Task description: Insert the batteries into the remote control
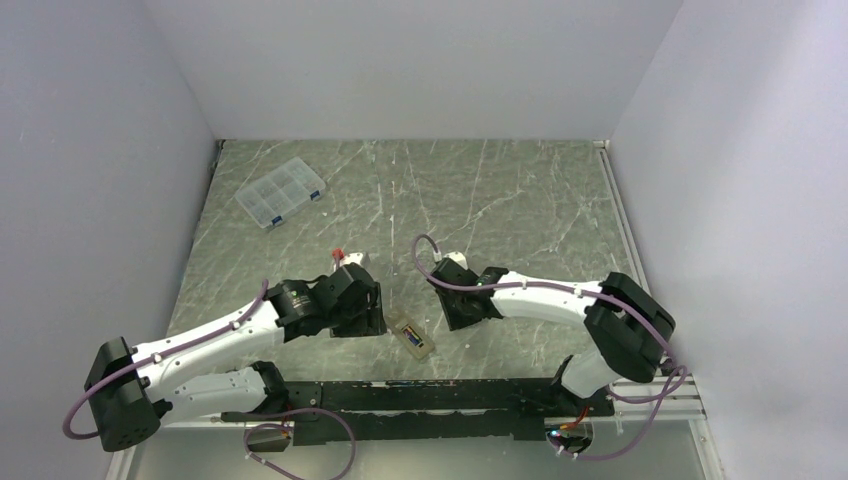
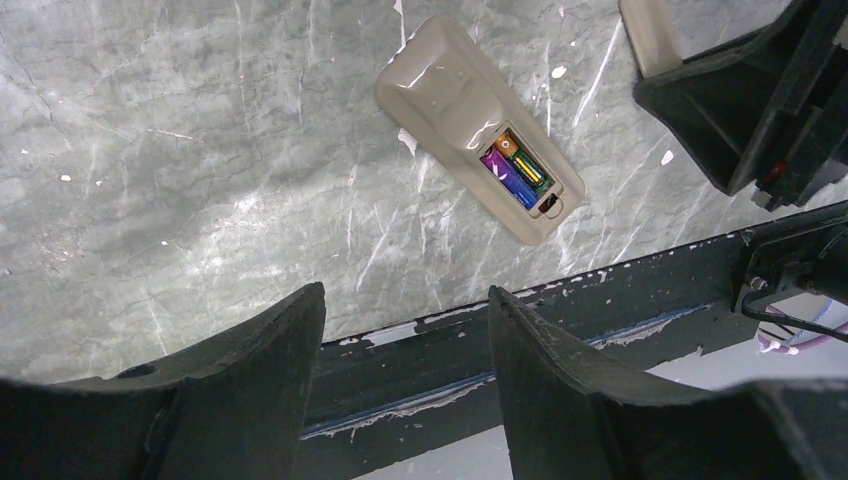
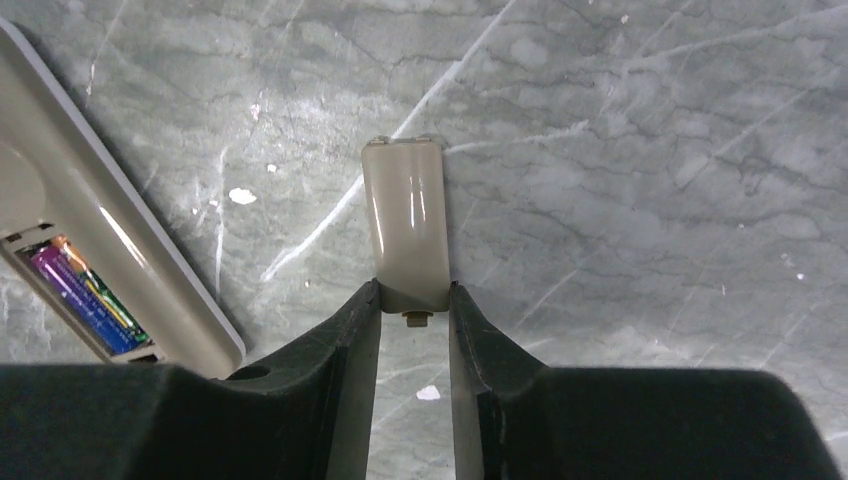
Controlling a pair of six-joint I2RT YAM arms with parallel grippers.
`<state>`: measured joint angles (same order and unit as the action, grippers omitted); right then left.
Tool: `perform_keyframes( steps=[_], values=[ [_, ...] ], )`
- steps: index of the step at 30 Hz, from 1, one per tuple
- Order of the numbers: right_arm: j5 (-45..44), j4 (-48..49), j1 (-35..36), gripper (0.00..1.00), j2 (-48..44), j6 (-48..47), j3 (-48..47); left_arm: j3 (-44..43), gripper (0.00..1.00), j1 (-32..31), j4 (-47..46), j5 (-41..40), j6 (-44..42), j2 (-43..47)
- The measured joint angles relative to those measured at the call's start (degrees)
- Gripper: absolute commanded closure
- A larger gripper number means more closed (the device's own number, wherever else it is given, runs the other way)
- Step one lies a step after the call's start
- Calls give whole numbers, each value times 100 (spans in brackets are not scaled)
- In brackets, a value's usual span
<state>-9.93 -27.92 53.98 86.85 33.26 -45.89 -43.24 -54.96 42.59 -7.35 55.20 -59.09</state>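
Note:
The remote control [image 1: 412, 334] lies back-up on the marble tabletop, its battery bay uncovered. Both batteries [image 2: 515, 170] sit side by side in the bay, purple-blue and orange-green, and show again in the right wrist view [image 3: 85, 290] inside the remote control [image 3: 60, 190]. A small flat beige cover [image 3: 405, 215] is held just right of the remote. My right gripper [image 3: 414, 290] is shut on its near end, a fingertip against each long edge. My left gripper [image 2: 405, 295] hangs open and empty left of the remote [image 2: 450, 100], above the table's near edge.
A clear compartmented box [image 1: 281, 192] stands at the back left. A small red-and-white part of the arm sits just behind the left wrist. A black rail [image 1: 430, 395] runs along the near edge. White walls close in the table on three sides.

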Motion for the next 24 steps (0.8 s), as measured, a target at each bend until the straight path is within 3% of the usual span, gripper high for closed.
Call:
perform_keyframes(
  steps=[24],
  values=[
    [256, -890, 501, 92, -1362, -227, -79, 61, 30, 216, -282, 20, -201, -170]
  ],
)
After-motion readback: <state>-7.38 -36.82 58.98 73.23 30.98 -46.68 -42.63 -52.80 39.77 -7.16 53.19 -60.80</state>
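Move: The right hand holds the battery cover low at the table. The open battery bay of the remote is roughly 9 cm to its left and 3 cm back, at about its own height. The remote's middle is some 11 cm left and 1 cm back, and the black rail runs about 11 cm straight behind the hand. From the left hand, the bay is about 8 cm to the right, 1 cm ahead and 9 cm below. Keep the battery cover pinched by its end and raise the right gripper about 5 cm clear of the table. Draw it back some 3 cm as well, gathering pace, so that it comes about level with the bay but stays off to the remote's right. Turn the wrist a little counter-clockwise, under 10 degrees, and leave the fingers shut. ##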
